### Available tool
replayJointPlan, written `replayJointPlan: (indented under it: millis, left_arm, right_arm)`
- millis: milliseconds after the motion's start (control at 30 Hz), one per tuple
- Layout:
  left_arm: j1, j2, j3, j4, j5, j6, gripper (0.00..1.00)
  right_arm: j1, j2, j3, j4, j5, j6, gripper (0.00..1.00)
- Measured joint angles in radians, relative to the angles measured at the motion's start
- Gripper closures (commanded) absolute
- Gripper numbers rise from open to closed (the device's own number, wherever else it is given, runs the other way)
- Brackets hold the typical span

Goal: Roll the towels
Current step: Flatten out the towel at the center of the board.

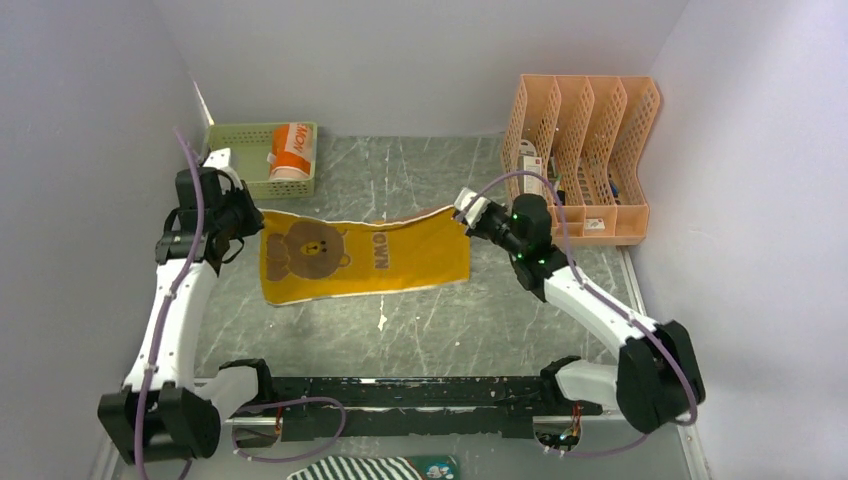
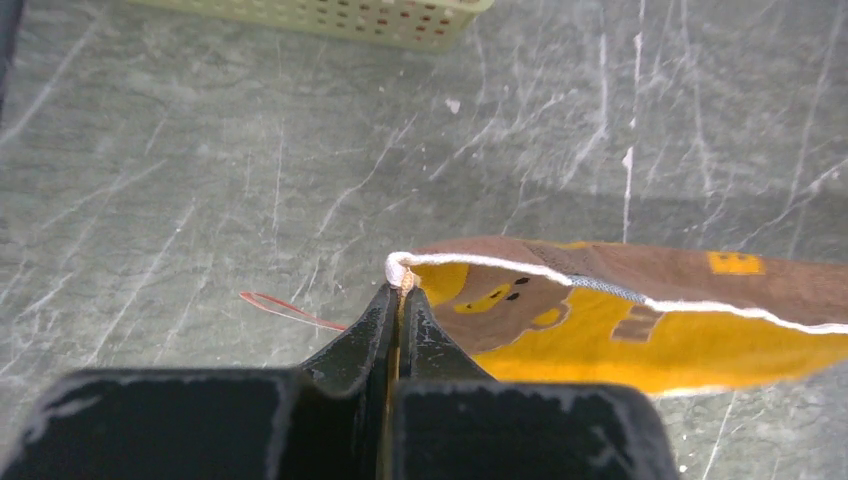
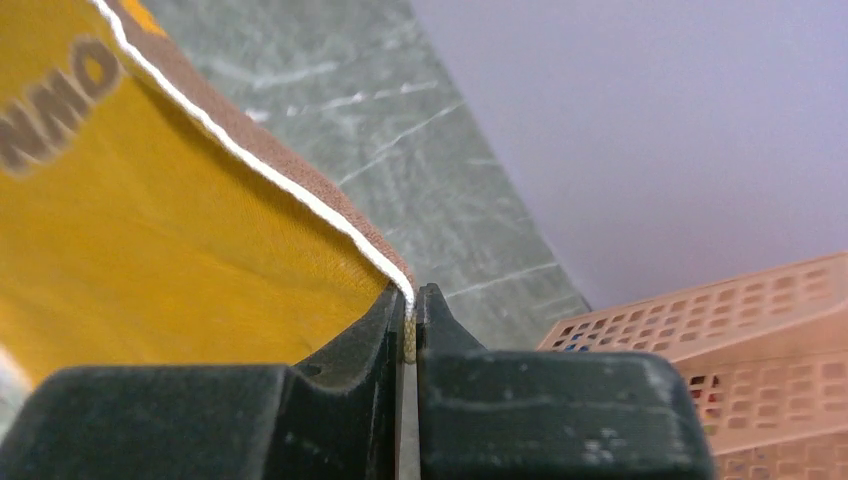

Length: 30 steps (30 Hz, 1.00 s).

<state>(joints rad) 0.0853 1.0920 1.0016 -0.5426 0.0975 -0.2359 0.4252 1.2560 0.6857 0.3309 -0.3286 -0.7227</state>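
A yellow towel [image 1: 370, 262] with a brown bear print hangs stretched between both grippers, sagging above the table. My left gripper [image 1: 255, 218] is shut on its left top corner; in the left wrist view the white-hemmed corner sticks out from the closed fingertips [image 2: 402, 290], and the yellow towel [image 2: 620, 340] runs off to the right. My right gripper [image 1: 467, 213] is shut on the right top corner, with the hem pinched at the tips [image 3: 413, 295] and the yellow towel [image 3: 150, 230] spreading left. An orange towel [image 1: 291, 152] lies rolled in the green basket [image 1: 232, 140].
A peach file organizer [image 1: 585, 150] stands at the back right, close behind the right gripper, and the organizer [image 3: 700, 330] shows again in the right wrist view. A black-and-white striped cloth [image 1: 350, 468] lies at the near edge. A red thread loop [image 2: 285, 308] lies on the table.
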Motion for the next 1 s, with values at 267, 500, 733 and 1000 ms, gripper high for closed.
replayJointPlan:
  millis: [267,500,733,1000]
  left_arm:
    - [0.001,-0.219,-0.001,-0.032,-0.049,-0.030,0.93]
    - [0.001,-0.405,-0.030,-0.087,-0.037,-0.049,0.93]
    - [0.001,-0.304,-0.073,-0.066,-0.002,-0.049,0.93]
    - [0.033,0.134,-0.110,0.114,0.132,-0.037,0.93]
  right_arm:
    - [0.001,-0.213,0.016,-0.066,0.056,0.206,1.00]
    - [0.002,-0.431,-0.001,-0.168,0.014,0.350,1.00]
    - [0.002,-0.426,-0.034,-0.171,0.025,0.456,1.00]
    - [-0.012,0.026,-0.031,-0.027,0.041,0.584,1.00]
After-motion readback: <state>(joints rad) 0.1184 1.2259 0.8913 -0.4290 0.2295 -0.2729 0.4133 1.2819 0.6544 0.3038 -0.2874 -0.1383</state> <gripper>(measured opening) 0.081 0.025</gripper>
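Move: Both grippers already pinch the far edge of the mustard towel near its two corners. Its middle, sagging over the board's centre, lies about 20 cm right of the left hand, 6 cm back and 12 cm below. From the right hand it is some 21 cm left, 8 cm back and 11 cm below. The green basket stands roughly 20 cm ahead and 4 cm left of the left hand; the orange rack's middle is about 27 cm right and 15 cm ahead of the right hand. Keep both grippers shut on the towel's far edge and flick it: swing them together up and back towards the bases by about 8 to 10 cm, tipping the left fingers up, then reverse and whip them quickly down and forward some 15 cm, past their starting height. Tip both hands' fingers downward on the way down, and roll the right hand left side up by about 20 degrees. ##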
